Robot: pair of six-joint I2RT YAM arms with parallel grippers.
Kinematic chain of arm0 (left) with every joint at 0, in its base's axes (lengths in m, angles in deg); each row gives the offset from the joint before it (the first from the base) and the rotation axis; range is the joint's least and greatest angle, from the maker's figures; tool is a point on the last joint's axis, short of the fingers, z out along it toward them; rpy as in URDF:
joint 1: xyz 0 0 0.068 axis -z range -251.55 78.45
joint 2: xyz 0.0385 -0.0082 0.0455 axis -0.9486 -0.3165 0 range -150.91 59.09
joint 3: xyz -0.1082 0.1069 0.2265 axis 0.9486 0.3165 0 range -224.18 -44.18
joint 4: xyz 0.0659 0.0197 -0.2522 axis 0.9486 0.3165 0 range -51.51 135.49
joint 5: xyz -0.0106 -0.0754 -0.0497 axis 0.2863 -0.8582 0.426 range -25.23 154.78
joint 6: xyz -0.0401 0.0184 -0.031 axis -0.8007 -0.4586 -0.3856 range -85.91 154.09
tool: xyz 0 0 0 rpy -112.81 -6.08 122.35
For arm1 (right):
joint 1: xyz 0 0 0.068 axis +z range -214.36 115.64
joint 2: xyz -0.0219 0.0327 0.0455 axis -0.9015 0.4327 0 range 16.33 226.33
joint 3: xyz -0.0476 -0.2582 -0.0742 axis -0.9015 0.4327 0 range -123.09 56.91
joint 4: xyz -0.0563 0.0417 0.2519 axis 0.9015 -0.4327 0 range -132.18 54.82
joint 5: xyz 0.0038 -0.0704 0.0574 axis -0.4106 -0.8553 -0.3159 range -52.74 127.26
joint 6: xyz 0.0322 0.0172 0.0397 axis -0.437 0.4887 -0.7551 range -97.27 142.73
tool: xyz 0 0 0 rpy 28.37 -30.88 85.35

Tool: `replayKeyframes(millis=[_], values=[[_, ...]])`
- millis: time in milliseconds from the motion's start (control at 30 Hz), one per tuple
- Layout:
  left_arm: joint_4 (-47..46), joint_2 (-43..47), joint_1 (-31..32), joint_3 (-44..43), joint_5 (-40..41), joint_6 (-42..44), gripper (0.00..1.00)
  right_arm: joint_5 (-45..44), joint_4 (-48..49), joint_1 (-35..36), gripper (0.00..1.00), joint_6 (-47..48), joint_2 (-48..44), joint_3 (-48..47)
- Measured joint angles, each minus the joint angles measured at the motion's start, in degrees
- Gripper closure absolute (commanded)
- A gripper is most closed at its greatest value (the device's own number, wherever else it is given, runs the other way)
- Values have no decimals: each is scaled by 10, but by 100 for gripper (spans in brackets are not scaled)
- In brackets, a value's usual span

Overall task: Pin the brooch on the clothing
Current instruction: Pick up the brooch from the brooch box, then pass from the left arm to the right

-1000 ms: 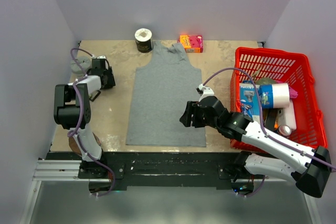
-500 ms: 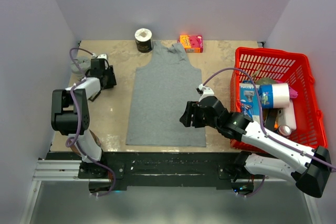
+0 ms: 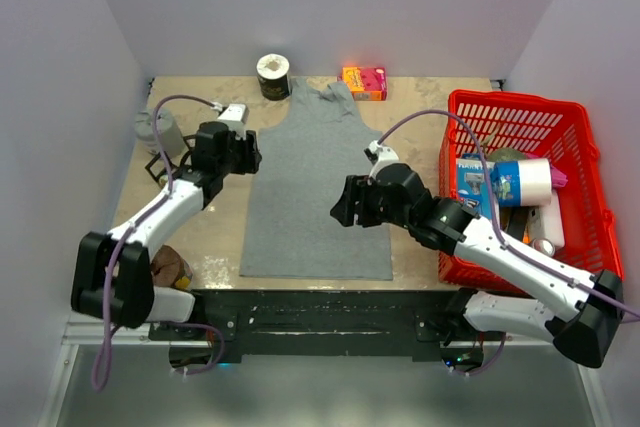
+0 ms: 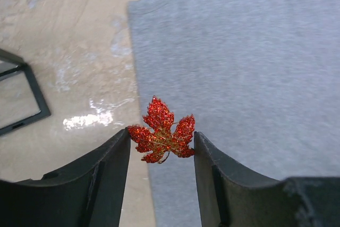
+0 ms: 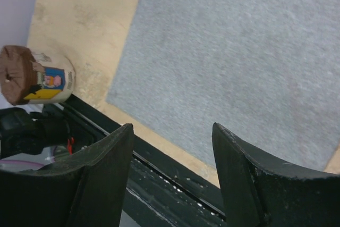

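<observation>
The brooch (image 4: 161, 136), a glittery orange-red maple-leaf pin, is pinched between the fingertips of my left gripper (image 4: 161, 141), which is shut on it. It hangs above the left edge of the clothing (image 4: 244, 73), a plain grey tank top lying flat on the table (image 3: 315, 182). In the top view my left gripper (image 3: 243, 154) sits at the garment's upper left side. My right gripper (image 3: 343, 212) is open and empty, hovering over the garment's lower right part; its wrist view looks down on the hem (image 5: 159, 131) and the table's near edge.
A red basket (image 3: 575, 162) full of items stands at the right. A tape roll (image 3: 273, 75) and an orange-pink box (image 3: 364, 82) lie at the back edge. A black frame (image 4: 32, 102) and a grey cup (image 3: 157, 130) are at the left. A brown-topped container (image 5: 37, 75) sits near the front-left corner.
My left arm has swung from the far left of the table rightward to the garment's left edge, carrying the brooch. My right gripper shifted slightly left and back over the fabric.
</observation>
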Motion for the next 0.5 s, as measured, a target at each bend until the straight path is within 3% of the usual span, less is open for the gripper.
replayKeyframes(millis=[233,367,500], values=[[-34,134,84,75,-41,27,66,116,48,-122,37,24,15,-19],[-52,147,159,91,-79,62,66,153,56,-140,39,37,51,-55],[-61,148,193,97,-115,82,67,187,78,-140,43,40,80,-75]])
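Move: The left gripper already holds the brooch, just over the left edge of the clothing. The right gripper waits about 18 cm farther back, 20 cm to its right and some 6 cm higher. The clothing's middle is 16 cm to the left hand's right, 3 cm back and 13 cm below; the open brooch box lies 13 cm left, 4 cm ahead and 12 cm below. From the right hand, the brooch is about 18 cm ahead, 20 cm left and 6 cm lower. Rightwards and back, about 13 and 10 cm, the left hand swings the brooch in over the clothing towards the right gripper, rising some 4 cm early on, then keeping level. It turns about 35 degrees clockwise, its tips lifting a little, and keeps its pinch. The right hand meanwhile goes 6 cm forward and 4 cm up, still open and empty. ##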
